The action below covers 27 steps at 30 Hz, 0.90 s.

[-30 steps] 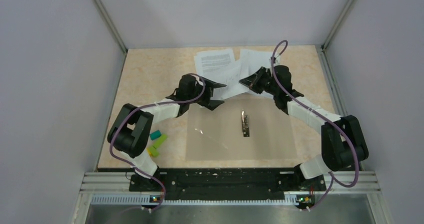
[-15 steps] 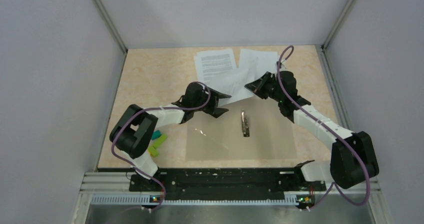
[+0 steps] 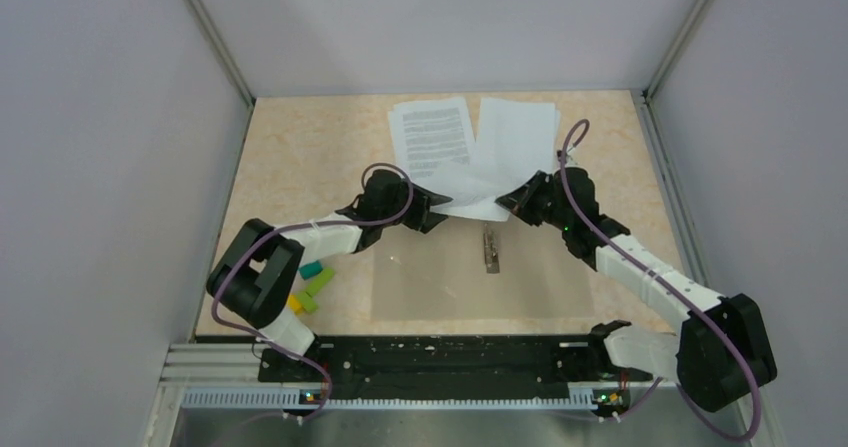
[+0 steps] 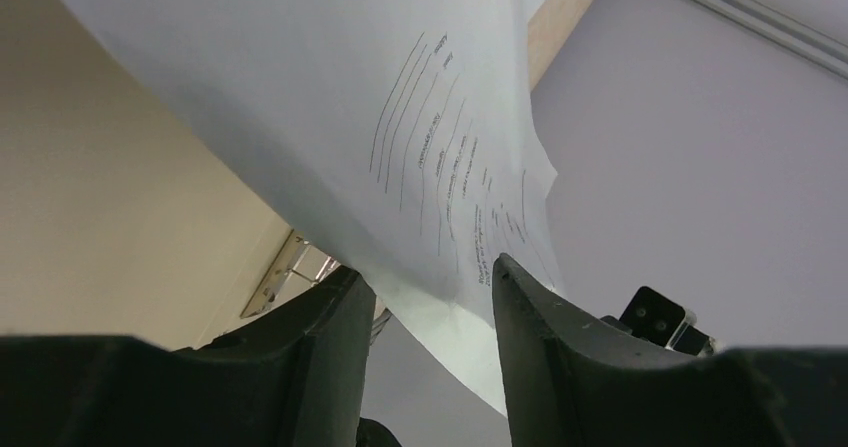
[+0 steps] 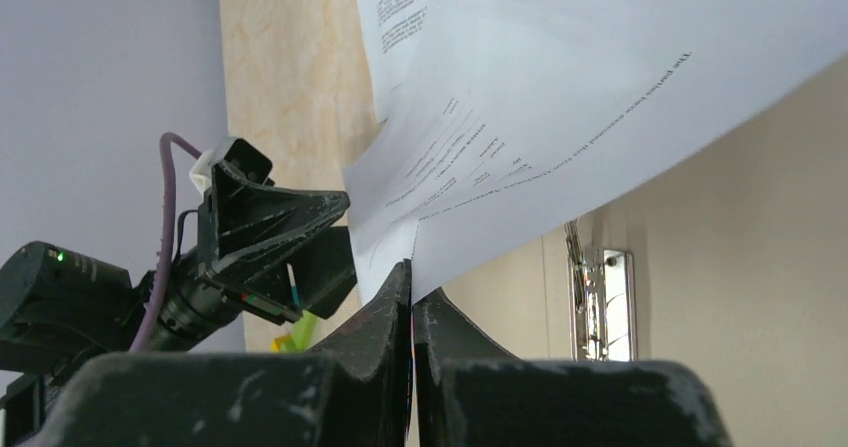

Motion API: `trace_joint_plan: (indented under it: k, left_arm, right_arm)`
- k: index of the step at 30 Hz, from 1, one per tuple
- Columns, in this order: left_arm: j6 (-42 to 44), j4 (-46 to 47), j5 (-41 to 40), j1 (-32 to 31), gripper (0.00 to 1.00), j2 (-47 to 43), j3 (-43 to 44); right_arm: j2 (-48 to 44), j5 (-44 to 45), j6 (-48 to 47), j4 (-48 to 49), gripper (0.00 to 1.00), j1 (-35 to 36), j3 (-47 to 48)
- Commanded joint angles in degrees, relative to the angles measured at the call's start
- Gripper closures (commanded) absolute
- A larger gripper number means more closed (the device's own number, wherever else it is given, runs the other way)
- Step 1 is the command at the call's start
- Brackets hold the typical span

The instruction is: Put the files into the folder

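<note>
The tan folder (image 3: 440, 277) lies open on the table, its metal clip (image 3: 490, 247) at the spine. Two of the files (image 3: 432, 132) lie flat at the back. A third sheet (image 3: 470, 192) hangs over the folder's far edge between both grippers. My right gripper (image 3: 512, 204) is shut on that sheet's edge; the right wrist view shows the gripper (image 5: 412, 267) pinching the paper (image 5: 600, 87). My left gripper (image 3: 430, 205) is at the sheet's left corner. In the left wrist view the gripper (image 4: 428, 267) has its jaws apart, and the sheet (image 4: 330, 97) runs between them unpinched.
Several small coloured blocks (image 3: 312, 285) lie left of the folder beside the left arm. Grey walls enclose the table on three sides. The clip (image 5: 600, 297) stands just in front of the held sheet.
Both grippers have come nearer and lower, bringing the sheet down from the back pile to the folder's far edge. The left jaws have narrowed around the sheet's corner.
</note>
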Motion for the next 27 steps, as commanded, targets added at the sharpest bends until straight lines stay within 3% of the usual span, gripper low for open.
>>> trace_joint_plan:
  k: [1, 16, 18, 20, 21, 23, 25, 27]
  left_arm:
    - [3.7, -1.7, -2.8, -0.7, 0.51, -3.4, -1.2]
    - [9.8, -9.0, -3.7, -1.4, 0.76, -4.7, -1.9]
    - [11.5, -11.3, -3.3, -1.3, 0.82, -4.4, -1.3]
    - [13.2, -13.6, -3.2, -1.4, 0.98, -4.7, -1.1]
    - [14.2, -15.0, -3.1, -1.3, 1.0, -4.8, -0.8]
    - [18.2, -19.4, -2.9, -1.3, 1.0, -5.0, 0.1]
    - [24.4, -25.0, -2.8, -1.0, 1.0, -4.0, 2.4]
    - [31.5, -30.8, -3.7, -0.7, 1.0, -3.2, 5.1]
  right_arm:
    - [-3.9, 2.0, 0.5, -2.2, 1.0, 2.4, -2.3]
    - [-6.5, 1.8, 3.1, -3.3, 1.0, 6.5, -9.2]
    - [-6.6, 1.5, 3.3, -3.4, 1.0, 7.5, -9.8]
    - [-7.0, 1.1, 3.2, -3.8, 1.0, 8.1, -10.3]
    - [-7.2, 0.7, 2.9, -4.1, 1.0, 8.2, -10.4]
    - [-7.8, -0.6, 1.6, -5.3, 0.85, 8.2, -10.2]
    - [-9.0, -2.2, -0.6, -7.2, 0.55, 8.2, -9.6]
    - [-10.4, -3.3, -3.3, -9.9, 0.34, 8.2, -8.4]
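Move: The sheet now handed over has its near edge between the left fingers, its middle about 6 cm ahead and 6 cm right of that hand, roughly level. The folder's metal clip lies some 6 cm back, 13 right and 11 below it. From the right hand, still pinching the sheet, the clip is 8 cm back, straight below by about 15, and the sheet's middle 4 ahead, 8 left, slightly lower. Both hands draw back and down, right about 10 cm, left 8, left pinching the sheet's edge before right opens. ##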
